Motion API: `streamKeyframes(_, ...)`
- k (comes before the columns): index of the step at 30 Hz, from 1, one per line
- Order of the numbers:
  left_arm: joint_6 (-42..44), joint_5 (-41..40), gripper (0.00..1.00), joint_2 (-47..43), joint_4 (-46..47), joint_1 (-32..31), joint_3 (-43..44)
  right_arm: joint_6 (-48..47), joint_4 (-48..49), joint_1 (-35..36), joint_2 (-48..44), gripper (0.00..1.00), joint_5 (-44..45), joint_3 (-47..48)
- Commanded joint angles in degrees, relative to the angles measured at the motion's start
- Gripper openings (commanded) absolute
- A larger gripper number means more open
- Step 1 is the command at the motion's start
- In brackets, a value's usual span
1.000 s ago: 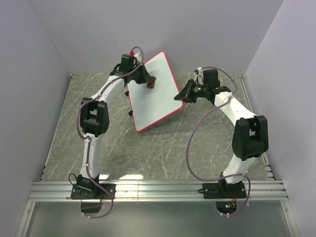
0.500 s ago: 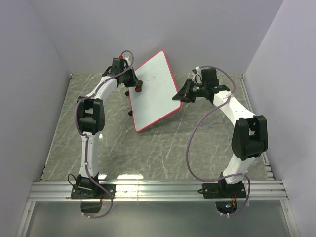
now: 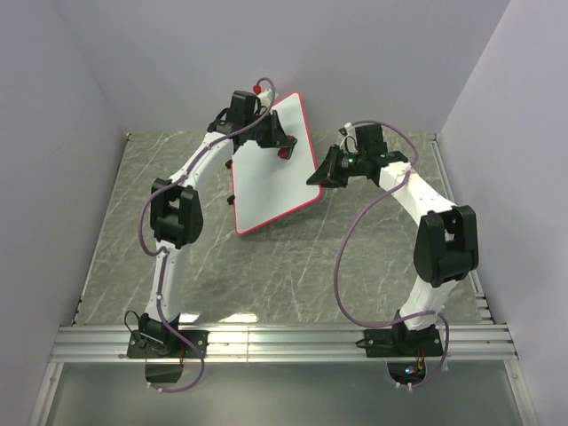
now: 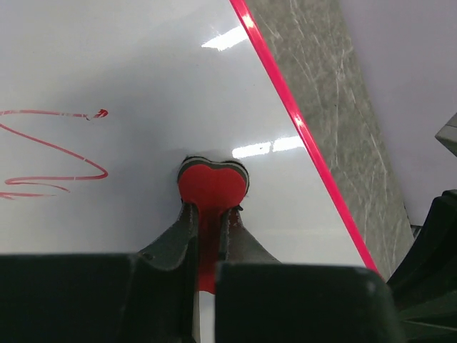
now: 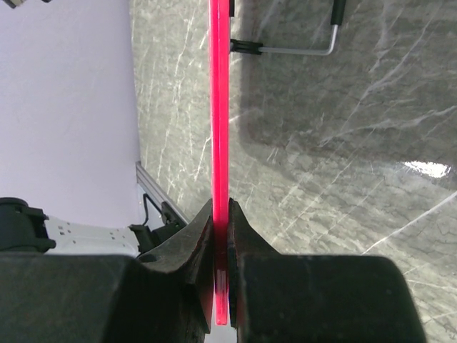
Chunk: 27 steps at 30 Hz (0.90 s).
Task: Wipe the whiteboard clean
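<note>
The whiteboard (image 3: 271,191) stands tilted up off the table, white with a thin red rim (image 4: 300,123). My right gripper (image 3: 321,177) is shut on its right edge; in the right wrist view the rim (image 5: 219,100) runs edge-on between the closed fingers of that gripper (image 5: 221,218). My left gripper (image 3: 283,147) is shut on a small red eraser (image 4: 213,187), which presses flat against the board's upper right part, close to the rim. Red scribbles (image 4: 53,153) lie on the board to the left of the eraser. From the top camera the left arm hides them.
Behind the board, a metal wire stand leg (image 5: 303,50) with black ends rests on the grey marbled tabletop (image 3: 293,275). Lavender walls close in the back and both sides. An aluminium rail (image 3: 284,342) runs along the near edge.
The left gripper swept the eraser left across the board, then back to the upper right near the rim. The board's lower corner shifted slightly left. The right gripper kept its hold.
</note>
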Motion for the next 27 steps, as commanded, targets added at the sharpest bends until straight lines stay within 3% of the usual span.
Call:
streamKeyframes(1,0.04,-2.16,0.0,3.17,-3.48,0.76,2.08,-4.57,-0.46,3.36,-0.35,0.0,3.41,-1.53)
streamKeyframes(7,-1.54,-6.92,0.0,9.76,-3.58,7.18,4.02,-6.15,-2.04,3.62,-2.11,0.0,4.55,-2.24)
streamKeyframes(11,2.66,-9.21,0.0,13.18,-5.24,8.6,5.33,-6.95,-3.1,3.8,-2.11,0.0,5.26,-1.71)
streamKeyframes(18,2.94,-2.64,0.0,13.2,-4.46,9.04,4.99,-10.36,-6.17,6.52,-0.53,0.0,6.75,2.15)
streamKeyframes(27,0.92,5.73,0.0,3.62,-0.51,6.14,2.26,-12.92,-8.29,9.86,-0.62,0.0,9.04,3.3)
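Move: The remaining red scribble on the tilted whiteboard lies roughly 8 cm ahead of the left hand, 5 cm to its left and a little below; the eraser is already gripped in that hand. The board's right edge is about 8 cm to that hand's right, level with it, its left edge some 16 cm left, level and clearly lower. The right hand holds the near right corner; from there the scribble is roughly 21 cm ahead and 15 cm left. The eraser, felt still against the whiteboard, is swept by the left hand down the board's slope: left, with forward and down together, some 18 cm across the scribble towards the left edge, easing back a centimetre or two at the end. The wrist turns about 15 degrees counter-clockwise; the grip stays shut. The right hand keeps the corner pinched, shifting the corner only a little. ##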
